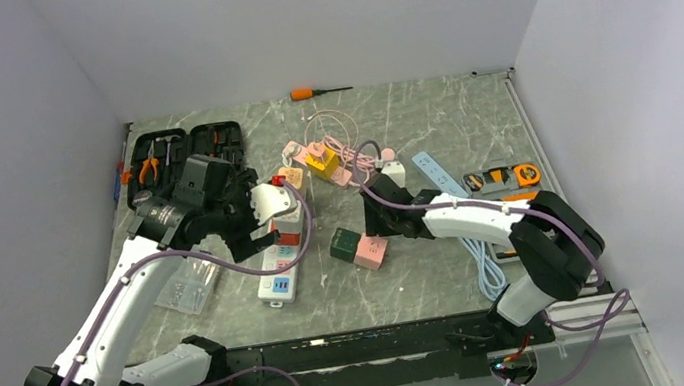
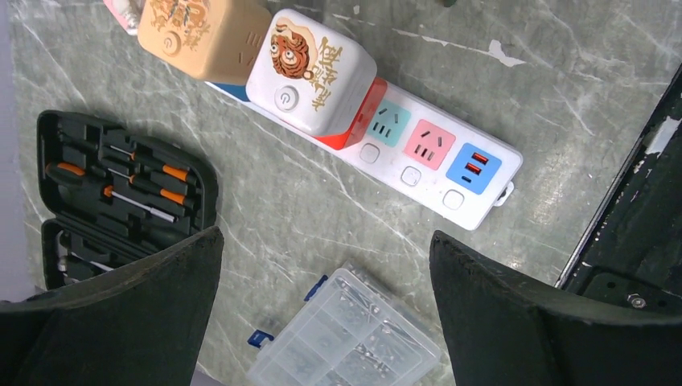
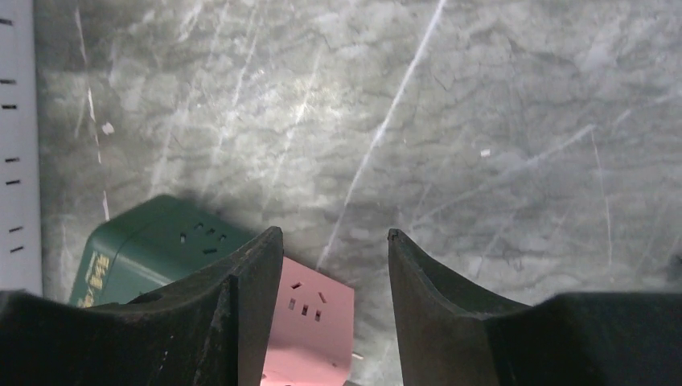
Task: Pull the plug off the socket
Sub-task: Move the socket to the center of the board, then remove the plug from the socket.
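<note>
A white power strip, the socket [image 2: 434, 161] [image 1: 277, 263], lies on the grey table left of centre. A white cube plug [image 2: 310, 72] [image 1: 274, 203] with a tiger print sits plugged into it, and a tan cube [image 2: 201, 36] stands just beyond. My left gripper [image 1: 254, 228] [image 2: 326, 249] hovers wide open beside the white plug, its fingers short of it and holding nothing. My right gripper [image 1: 373, 211] [image 3: 334, 235] hangs partly open over a pink cube [image 3: 310, 322] [image 1: 370, 251] and a green cube [image 3: 153, 241] [image 1: 344, 244], gripping neither.
An open black tool case [image 1: 176, 156] lies at the back left. A clear plastic parts box [image 2: 346, 338] [image 1: 187, 285] lies beneath my left wrist. Cubes and cables [image 1: 323, 160] pile up mid-back, with an orange screwdriver [image 1: 319, 90] behind. A second strip [image 1: 436, 172] and tape measure [image 1: 502, 177] lie right.
</note>
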You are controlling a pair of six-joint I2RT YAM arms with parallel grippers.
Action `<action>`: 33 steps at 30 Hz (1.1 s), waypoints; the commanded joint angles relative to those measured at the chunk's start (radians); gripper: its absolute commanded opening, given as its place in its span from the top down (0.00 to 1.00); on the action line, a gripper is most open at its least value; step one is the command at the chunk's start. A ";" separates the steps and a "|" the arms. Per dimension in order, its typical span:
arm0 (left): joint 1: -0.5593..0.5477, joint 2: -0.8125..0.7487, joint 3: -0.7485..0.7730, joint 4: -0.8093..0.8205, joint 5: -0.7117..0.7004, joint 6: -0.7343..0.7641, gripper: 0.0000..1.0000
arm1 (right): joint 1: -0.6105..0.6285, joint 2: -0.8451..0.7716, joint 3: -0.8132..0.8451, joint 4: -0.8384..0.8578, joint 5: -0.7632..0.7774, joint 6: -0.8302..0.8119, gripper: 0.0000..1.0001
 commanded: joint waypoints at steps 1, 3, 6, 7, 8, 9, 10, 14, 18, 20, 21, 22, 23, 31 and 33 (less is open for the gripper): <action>0.000 -0.005 0.051 0.013 0.062 0.036 0.01 | 0.016 -0.063 -0.036 -0.031 0.035 0.047 0.47; -0.005 -0.005 0.054 0.007 0.074 0.053 0.01 | 0.014 -0.065 -0.025 -0.052 0.053 0.033 0.46; -0.009 -0.003 0.059 -0.007 0.093 0.078 0.01 | 0.012 -0.108 -0.004 -0.066 0.070 -0.028 0.43; -0.010 -0.003 0.058 -0.009 0.102 0.084 0.01 | 0.012 -0.138 -0.008 -0.053 0.055 -0.048 0.41; -0.010 -0.006 0.056 -0.007 0.108 0.088 0.01 | 0.012 -0.169 -0.017 -0.037 0.036 -0.065 0.38; -0.010 -0.009 0.055 -0.002 0.112 0.090 0.00 | 0.012 -0.205 -0.030 -0.021 0.020 -0.079 0.33; -0.011 -0.012 0.053 0.003 0.118 0.090 0.01 | 0.013 -0.239 -0.044 -0.005 -0.001 -0.091 0.29; -0.013 -0.017 0.054 0.010 0.126 0.082 0.01 | 0.038 -0.350 -0.110 0.061 -0.107 -0.145 0.00; -0.013 -0.021 0.072 -0.012 0.135 0.085 0.01 | 0.089 -0.366 -0.136 0.086 -0.174 -0.218 0.00; -0.013 -0.032 0.075 -0.012 0.138 0.084 0.00 | 0.107 -0.333 -0.136 0.097 -0.213 -0.255 0.00; -0.013 -0.037 0.076 -0.011 0.140 0.085 0.01 | 0.113 -0.314 -0.133 0.099 -0.223 -0.269 0.00; -0.014 -0.041 0.077 -0.011 0.141 0.085 0.00 | 0.121 -0.297 -0.129 0.101 -0.225 -0.279 0.00; -0.014 -0.044 0.078 -0.012 0.142 0.084 0.01 | 0.123 -0.279 -0.126 0.101 -0.225 -0.289 0.00; -0.016 -0.049 0.090 -0.022 0.152 0.078 0.01 | 0.140 -0.184 -0.110 0.118 -0.193 -0.318 0.00; -0.016 -0.047 0.093 -0.029 0.159 0.082 0.01 | 0.162 -0.167 -0.112 0.123 -0.193 -0.326 0.00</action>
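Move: The pink socket sits close behind the low right hand, about 4 cm back, 3 cm to its left and 1 cm below. The green socket joined to it is about 2 cm back and 7 cm left of that hand; the white power strip's middle is some 17 cm left and 1 cm ahead. From the raised left hand the pink socket lies about 16 cm right, 8 cm back and 17 cm down. Opening wide, right hand rises 8 cm, arcs back-left turning counter-clockwise, lowers over pink socket; left rises 3 cm. ##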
